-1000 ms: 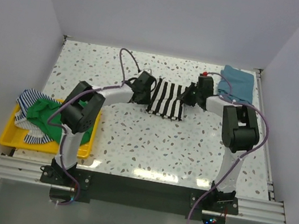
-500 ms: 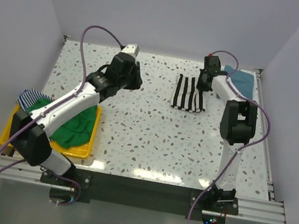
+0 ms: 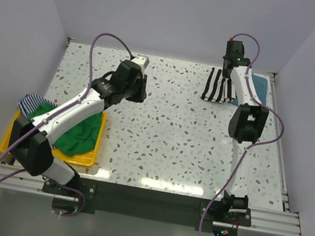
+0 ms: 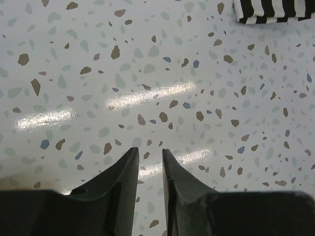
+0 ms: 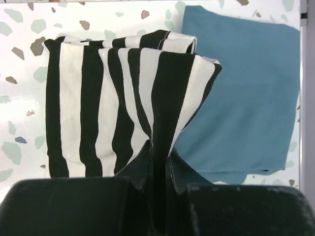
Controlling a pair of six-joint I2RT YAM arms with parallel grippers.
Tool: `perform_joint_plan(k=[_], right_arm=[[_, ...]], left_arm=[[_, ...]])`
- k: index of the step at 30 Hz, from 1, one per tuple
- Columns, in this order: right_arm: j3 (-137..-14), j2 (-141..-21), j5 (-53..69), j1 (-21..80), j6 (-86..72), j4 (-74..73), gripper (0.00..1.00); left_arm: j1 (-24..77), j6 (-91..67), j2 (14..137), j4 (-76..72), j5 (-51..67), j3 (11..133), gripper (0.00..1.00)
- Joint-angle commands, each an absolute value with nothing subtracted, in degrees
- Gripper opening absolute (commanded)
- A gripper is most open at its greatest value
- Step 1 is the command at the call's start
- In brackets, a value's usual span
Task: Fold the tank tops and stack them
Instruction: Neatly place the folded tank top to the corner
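Note:
The folded black-and-white striped tank top (image 3: pixel 216 85) is at the back right of the table, its edge pinched in my right gripper (image 3: pixel 232 77), which is shut on it. In the right wrist view the striped top (image 5: pixel 118 93) bunches up from the gripper (image 5: pixel 160 150) and overlaps the left side of the folded teal-blue tank top (image 5: pixel 246 88). That teal top (image 3: pixel 259 86) lies in the back right corner. My left gripper (image 3: pixel 136 90) hovers over bare table left of centre, open and holding nothing (image 4: pixel 149 151). The striped top (image 4: pixel 270 10) shows at the left wrist view's top right.
A yellow tray (image 3: pixel 8 144) sits at the front left, holding a green top (image 3: pixel 79 132) and a thin blue-striped top (image 3: pixel 27 102). White walls close in the table at the back and both sides. The left arm stretches over the tray.
My right gripper has carried the striped top from the table's middle to the back right, onto the teal top's edge. My left gripper let go of it, pulled back left and opened slightly.

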State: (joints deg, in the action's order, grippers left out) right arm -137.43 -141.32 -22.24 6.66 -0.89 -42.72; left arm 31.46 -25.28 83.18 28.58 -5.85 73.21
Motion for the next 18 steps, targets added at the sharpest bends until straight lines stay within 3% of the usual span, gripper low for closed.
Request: perform_joint_plan(k=[1, 18], right_arm=[[-142.29, -141.33, -24.78, 6.07, 3.6, -43.86, 0.0], [-147.04, -141.42, -26.54, 4.92, 11.6, -35.34, 0.0]], left_arm=[[30.59, -23.2, 84.37, 28.21, -3.69, 72.95, 0.31], [29.71, -22.94, 86.57, 27.25, -1.06, 71.81, 0.29]])
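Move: The closed right gripper still holds the folded striped tank top, whose middle lies about 4 cm to its left, level with it and some 7 cm below. The blue folded tank top lies roughly 5 cm ahead, 9 cm to the right and 11 cm down; the table's far right corner is about 17 cm ahead and 19 cm right. From the empty left hand, the blue top is about 30 cm ahead and 48 cm right, 20 cm lower. Keep the right gripper shut on the striped tank top and raise it about 5 cm, at the same time carrying it some 3 cm right and a little forward, so it draws in sideways over the blue top while climbing higher above it. Tip the fingers slightly upward and roll the right side up, roughly 10 degrees in all. Let the empty left hand sink about 3 cm, clear of everything. ##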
